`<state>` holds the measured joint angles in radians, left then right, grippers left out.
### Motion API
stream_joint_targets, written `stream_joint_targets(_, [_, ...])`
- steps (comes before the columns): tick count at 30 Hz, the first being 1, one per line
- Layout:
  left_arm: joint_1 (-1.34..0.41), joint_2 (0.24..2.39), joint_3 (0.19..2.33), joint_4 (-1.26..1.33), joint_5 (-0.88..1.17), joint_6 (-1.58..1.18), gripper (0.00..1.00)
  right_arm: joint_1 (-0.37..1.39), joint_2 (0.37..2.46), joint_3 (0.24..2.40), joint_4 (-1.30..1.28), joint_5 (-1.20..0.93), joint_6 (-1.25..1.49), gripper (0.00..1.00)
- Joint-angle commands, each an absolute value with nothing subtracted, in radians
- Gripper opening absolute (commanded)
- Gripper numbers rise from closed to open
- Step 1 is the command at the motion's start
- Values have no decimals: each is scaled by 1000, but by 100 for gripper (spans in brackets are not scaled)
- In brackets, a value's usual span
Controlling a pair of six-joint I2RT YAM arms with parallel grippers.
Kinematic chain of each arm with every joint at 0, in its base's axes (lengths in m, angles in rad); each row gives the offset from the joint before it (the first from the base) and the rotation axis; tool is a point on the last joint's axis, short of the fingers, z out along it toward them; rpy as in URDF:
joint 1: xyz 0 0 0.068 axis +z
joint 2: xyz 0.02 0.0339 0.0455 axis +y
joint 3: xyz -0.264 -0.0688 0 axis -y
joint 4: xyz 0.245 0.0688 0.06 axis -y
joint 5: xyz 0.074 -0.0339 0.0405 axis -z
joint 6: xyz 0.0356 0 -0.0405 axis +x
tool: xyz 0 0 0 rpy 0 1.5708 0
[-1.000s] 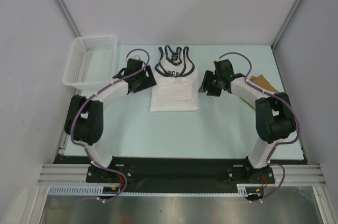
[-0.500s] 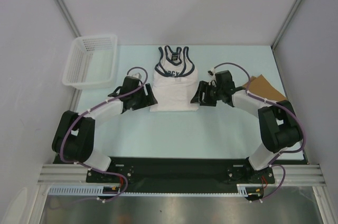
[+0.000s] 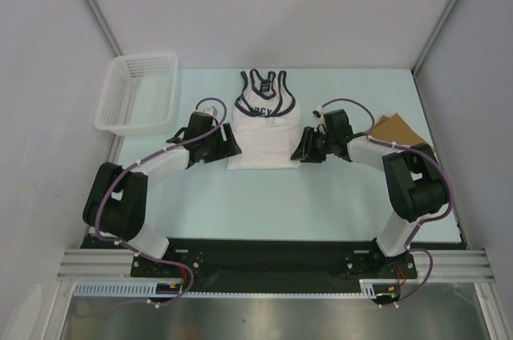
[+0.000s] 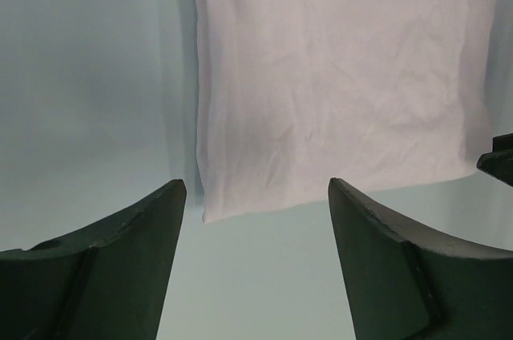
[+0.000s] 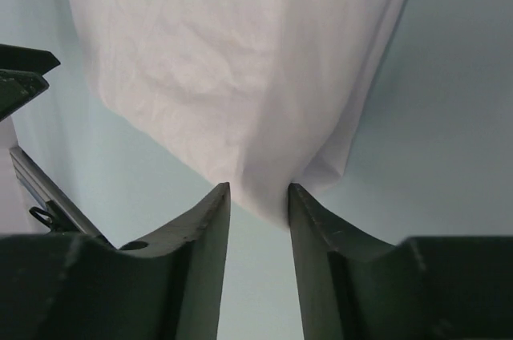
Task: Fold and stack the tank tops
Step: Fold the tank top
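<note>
The white tank top [image 3: 264,133] with navy trim lies flat mid-table, its sides folded in and its hem toward me. My left gripper [image 3: 228,150] is low at the hem's left corner and open. In the left wrist view the white cloth [image 4: 337,91] ends just ahead of the wide-apart left gripper [image 4: 256,184], with bare table between the fingers. My right gripper [image 3: 300,150] is at the hem's right corner. Its jaws have narrowed, and the bunched corner of the white cloth [image 5: 224,59] sits between the tips of the right gripper [image 5: 259,186]. The tan-brown cardboard [image 3: 398,126] lies at the right, partly behind the right arm.
A white lattice basket [image 3: 140,91] stands at the back left of the table. Grey walls and metal posts close in the back and both sides. The left gripper's finger [image 5: 20,75] shows at the left edge of the right wrist view.
Both arms came down and inward to the near corners of the white top. The right jaws have narrowed around the right corner. The left jaws stay wide.
</note>
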<state>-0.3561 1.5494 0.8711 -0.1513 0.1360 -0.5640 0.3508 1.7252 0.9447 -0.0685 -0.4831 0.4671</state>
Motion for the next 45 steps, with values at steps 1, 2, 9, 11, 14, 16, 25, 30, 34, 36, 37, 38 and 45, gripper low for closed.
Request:
stream_joint_targets(1, [-359,1569,896,-106,161,-540,77,354,1736,957,-15,-514,476,38])
stream_joint_targets(2, [-359,1572,893,-100,163,-541,77,353,1738,954,-18,-514,477,36])
stream_joint_targets(9, [-357,1575,882,-94,170,-532,77,338,1717,887,-23,-500,485,42])
stream_joint_targets(11, [-359,1575,877,-89,178,-534,76,334,1709,867,-9,-508,494,42])
stream_joint_targets(14, [-357,1582,870,-83,186,-535,72,334,1703,842,26,-520,499,41])
stream_joint_targets(16, [-359,1586,864,-81,192,-537,68,334,1701,830,40,-525,503,40])
stream_joint_targets(25, [-357,1583,821,-75,190,-543,59,307,1724,839,25,-515,506,1])
stream_joint_targets(30, [-359,1562,779,-90,178,-548,59,302,1712,841,14,-514,496,0])
stream_joint_targets(34, [-359,1537,743,-101,144,-555,62,302,1715,847,6,-512,491,0])
stream_joint_targets(36, [-359,1549,733,-84,166,-558,59,302,1717,847,8,-515,492,0])
stream_joint_targets(37, [-357,1557,735,-75,173,-566,57,302,1720,847,8,-517,494,0])
stream_joint_targets(38, [-359,1566,736,-74,184,-571,55,304,1720,848,9,-517,495,0])
stream_joint_targets(45, [-359,1634,761,-26,209,-589,29,302,1710,845,6,-517,495,0])
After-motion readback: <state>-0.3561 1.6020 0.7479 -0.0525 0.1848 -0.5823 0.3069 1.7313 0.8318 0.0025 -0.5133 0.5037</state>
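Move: The left hand hangs about 5 cm above the folded white tank top's near left corner, which lies some 3 cm back and 1 cm left of it. The right hand is about 3 cm above the near right corner, 2 cm back and 1 cm to its right. The printed strap end lies about 18 cm ahead and 8 cm left of the right hand; the folded brown tank top lies 8 cm ahead and 27 cm right of it. The right hand goes first, dipping about 3 cm down and 2 cm back onto the near right corner of the white tank top, and its half-open fingers shut fully there, pinching the corner while the hand eases a little to its right and then stays put. The left hand hovers nearly still, then sinks about 5 cm and draws back some 3 cm to the near left corner, tipping about 5 degrees further down, with its wide fingers closing to around a third open and the cloth between their tips. ##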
